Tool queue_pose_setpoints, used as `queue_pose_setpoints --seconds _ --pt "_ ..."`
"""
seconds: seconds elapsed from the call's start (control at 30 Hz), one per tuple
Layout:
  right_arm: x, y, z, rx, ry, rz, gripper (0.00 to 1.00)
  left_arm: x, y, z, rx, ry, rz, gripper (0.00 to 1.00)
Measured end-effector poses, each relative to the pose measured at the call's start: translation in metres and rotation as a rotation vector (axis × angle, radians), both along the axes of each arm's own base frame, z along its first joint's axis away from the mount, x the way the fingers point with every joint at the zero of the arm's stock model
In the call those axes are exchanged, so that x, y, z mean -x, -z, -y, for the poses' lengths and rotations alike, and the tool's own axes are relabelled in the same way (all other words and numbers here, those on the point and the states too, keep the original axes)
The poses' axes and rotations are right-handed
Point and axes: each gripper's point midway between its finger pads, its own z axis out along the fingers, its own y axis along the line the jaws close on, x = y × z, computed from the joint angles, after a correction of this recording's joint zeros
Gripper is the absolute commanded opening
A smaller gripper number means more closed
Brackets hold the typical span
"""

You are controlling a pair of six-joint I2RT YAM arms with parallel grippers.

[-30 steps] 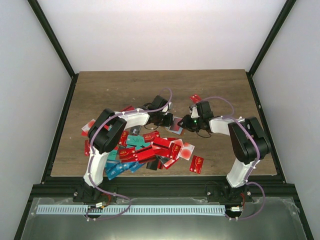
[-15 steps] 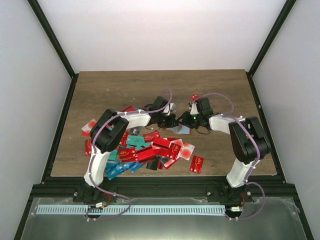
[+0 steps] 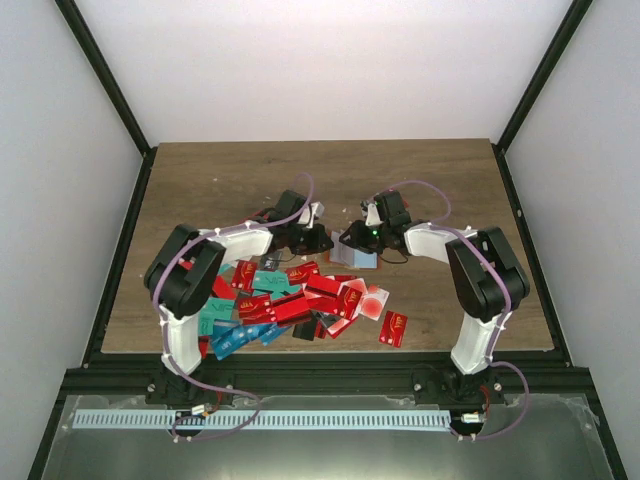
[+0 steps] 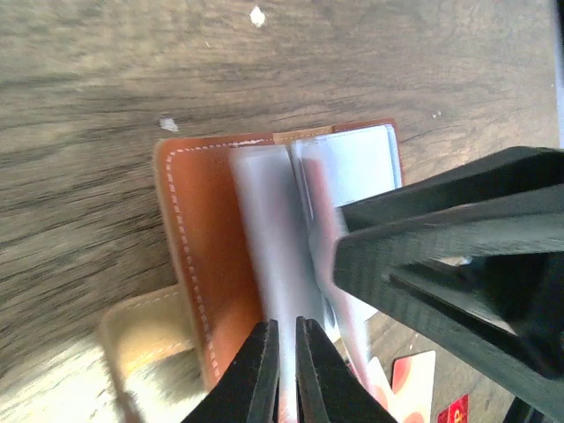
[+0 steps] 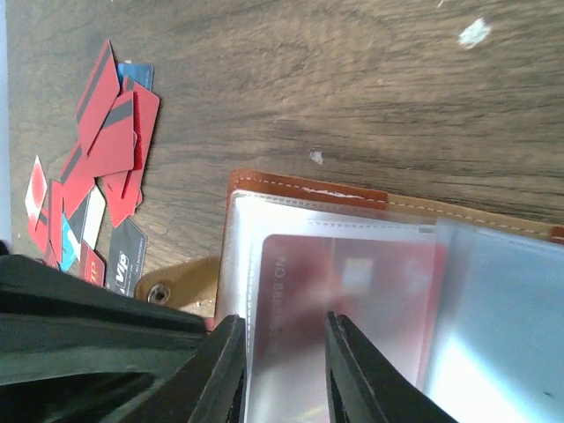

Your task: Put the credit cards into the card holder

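Observation:
The card holder [image 3: 357, 258] lies open behind the card pile, with brown leather [image 4: 207, 264] and pale clear sleeves. My left gripper [image 3: 312, 241] [image 4: 286, 339] is at its left side, shut on an upright sleeve that runs down between the jaws. My right gripper [image 3: 350, 240] [image 5: 284, 352] stands over the holder's other half. Its jaws are apart above a sleeve holding a red card [image 5: 352, 300], and nothing is pinched. One right finger [image 4: 423, 247] shows close above the sleeves. The credit cards [image 3: 295, 295] [image 5: 110, 132], mostly red with some teal, lie heaped in front.
A single red card [image 3: 393, 328] lies apart at the front right. The holder's tan snap tab [image 5: 172, 282] [image 4: 145, 326] sticks out sideways. Black frame rails [image 3: 120, 260] and white walls bound the wooden table [image 3: 250, 175].
Both grippers and the card holder have shifted left. The left arm's elbow swung out to the left, and a sleeve now stands up in the left jaws.

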Motion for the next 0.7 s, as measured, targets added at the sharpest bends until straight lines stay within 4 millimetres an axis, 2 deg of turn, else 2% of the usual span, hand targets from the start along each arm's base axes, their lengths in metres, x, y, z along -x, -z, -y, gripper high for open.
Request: queue_pose_setpoints --seconds 0.27,0.57,0.7 --pt "0.001 0.008 -0.020 0.005 -0.035 -0.024 0.27 0.009 -0.027 -0.026 -0.015 -0.024 0.066 0.16" --pt "0.003 0.007 -0.025 0.010 -0.053 -0.022 0.27 0.050 -0.026 -0.076 -0.146 -0.076 0.081 0.35" --pt "0.004 -0.002 -0.024 0.008 -0.064 0.000 0.27 0.072 -0.026 -0.096 -0.178 -0.095 0.075 0.41"
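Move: The left hand is at the card holder's left half; the red VIP card on the pile's outer edge lies some 7 cm back and 7 cm to its left, about 5 cm lower. The striped red card is 11 cm back and 2 cm left, the teal cards 10 cm back and 15 cm left, and the black card 4 cm back and 15 cm left. From the right hand, the holder's middle is roughly 2 cm back, 2 cm right and 5 cm below. Leaving the holder's upright clear leaf, the left hand first lifts nearly 3 cm while going left, then swings left and back towards the near card pile, some 10 cm left and 7 cm back in all, its fingers opening from almost shut to over a third and the wrist rolling about 10 degrees. Meanwhile the right hand, fingers still slightly parted, follows the leaf about 2.5 cm left over the holder, sinking nearly 1 cm, then stops there and begins to rise again. ##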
